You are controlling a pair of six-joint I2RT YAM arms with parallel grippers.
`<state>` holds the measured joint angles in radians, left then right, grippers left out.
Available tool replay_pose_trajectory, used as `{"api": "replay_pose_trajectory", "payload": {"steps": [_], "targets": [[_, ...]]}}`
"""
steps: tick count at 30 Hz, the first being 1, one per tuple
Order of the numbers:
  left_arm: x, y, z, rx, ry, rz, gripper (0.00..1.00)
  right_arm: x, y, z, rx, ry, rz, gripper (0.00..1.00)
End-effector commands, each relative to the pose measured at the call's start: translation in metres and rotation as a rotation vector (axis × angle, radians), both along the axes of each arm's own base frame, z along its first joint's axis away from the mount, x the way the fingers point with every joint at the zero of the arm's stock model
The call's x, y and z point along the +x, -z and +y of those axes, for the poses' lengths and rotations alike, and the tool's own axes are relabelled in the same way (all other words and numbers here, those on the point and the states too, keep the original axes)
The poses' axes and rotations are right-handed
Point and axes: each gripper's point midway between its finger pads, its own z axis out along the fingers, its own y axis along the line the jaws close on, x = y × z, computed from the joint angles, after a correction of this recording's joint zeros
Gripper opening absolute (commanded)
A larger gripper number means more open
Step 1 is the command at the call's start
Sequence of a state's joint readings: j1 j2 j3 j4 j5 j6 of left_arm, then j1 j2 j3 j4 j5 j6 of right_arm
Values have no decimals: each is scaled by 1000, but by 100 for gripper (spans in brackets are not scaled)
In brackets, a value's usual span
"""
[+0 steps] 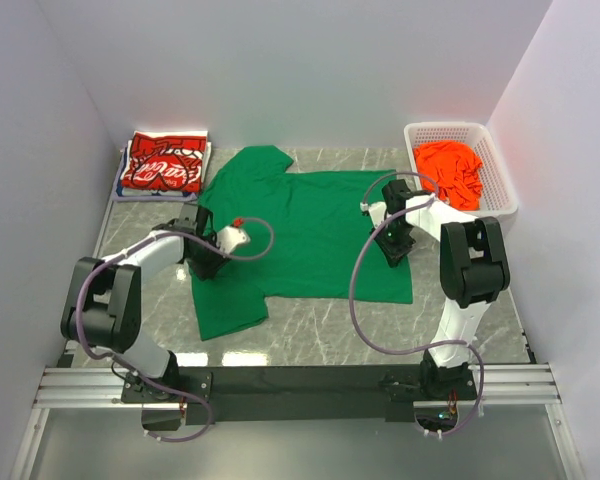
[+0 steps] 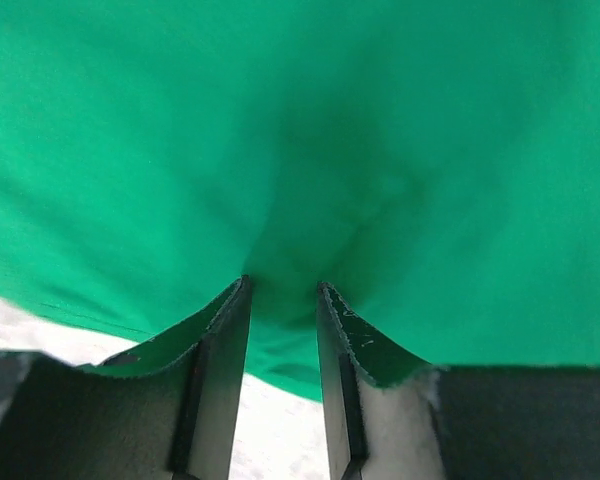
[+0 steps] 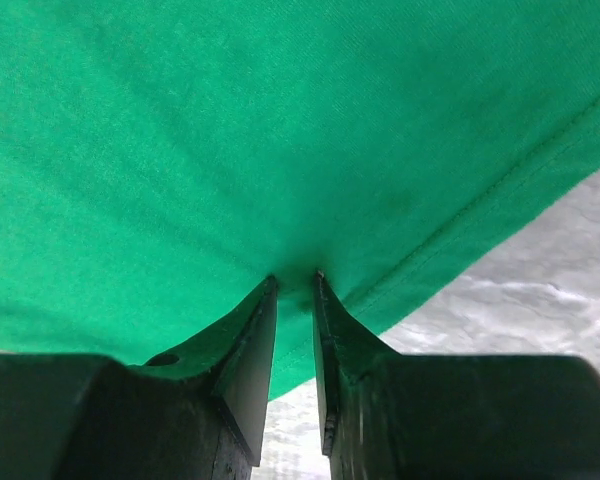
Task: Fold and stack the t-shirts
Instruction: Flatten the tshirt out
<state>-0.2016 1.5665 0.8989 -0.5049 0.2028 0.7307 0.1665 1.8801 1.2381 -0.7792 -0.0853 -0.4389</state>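
The green t-shirt point(image 1: 310, 235) lies spread flat in the middle of the table, one sleeve toward the back and one toward the front left. My left gripper point(image 1: 203, 264) is down at its left side near the front sleeve. In the left wrist view its tips point(image 2: 282, 285) are apart at a puckered fold of the green t-shirt point(image 2: 300, 120). My right gripper point(image 1: 393, 250) is at the shirt's right hem, its tips slightly apart at the green t-shirt point(image 3: 230, 120). The red t-shirt point(image 1: 165, 165) lies folded at the back left. The orange t-shirt point(image 1: 452, 170) is crumpled in the basket.
A white mesh basket point(image 1: 502, 170) stands at the back right corner. The red shirt rests on a small stack near the left wall. White walls close in the left, back and right. Bare marble table point(image 1: 460, 300) shows in front of the green shirt.
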Motion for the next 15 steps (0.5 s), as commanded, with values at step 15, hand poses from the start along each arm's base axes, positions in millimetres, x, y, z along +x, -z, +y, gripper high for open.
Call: {"api": "replay_pose_trajectory", "payload": {"steps": [15], "targets": [[-128, -34, -6, -67, 288, 239, 38, -66, -31, -14, -26, -241, 122, 29]]}}
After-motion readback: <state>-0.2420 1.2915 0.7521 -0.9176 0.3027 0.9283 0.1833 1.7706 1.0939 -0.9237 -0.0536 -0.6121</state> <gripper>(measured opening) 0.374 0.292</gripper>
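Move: The near sleeve of the green t-shirt, my left hand's goal, lies about 12 cm back and 8 cm to the right of it, a centimetre or two below. The shirt's left edge passes some 4 cm to this hand's left, level with it; the table's front edge is about 27 cm back, 1 cm right. From my right hand, the shirt's near right corner sits roughly 12 cm back and 5 cm right, the right hem 4 cm to the right, level with it. With both sets of fingertips down on the green cloth, I drag it back towards my bases: my left hand draws back about 13 cm near the shirt's left edge, fingers tipping towards me and wrist turning some 15 degrees clockwise, rising slightly late on. My right hand holds briefly, then presses and pulls back some 7 cm beside the hem, turning a little counter-clockwise. Both grippers keep their small opening. ##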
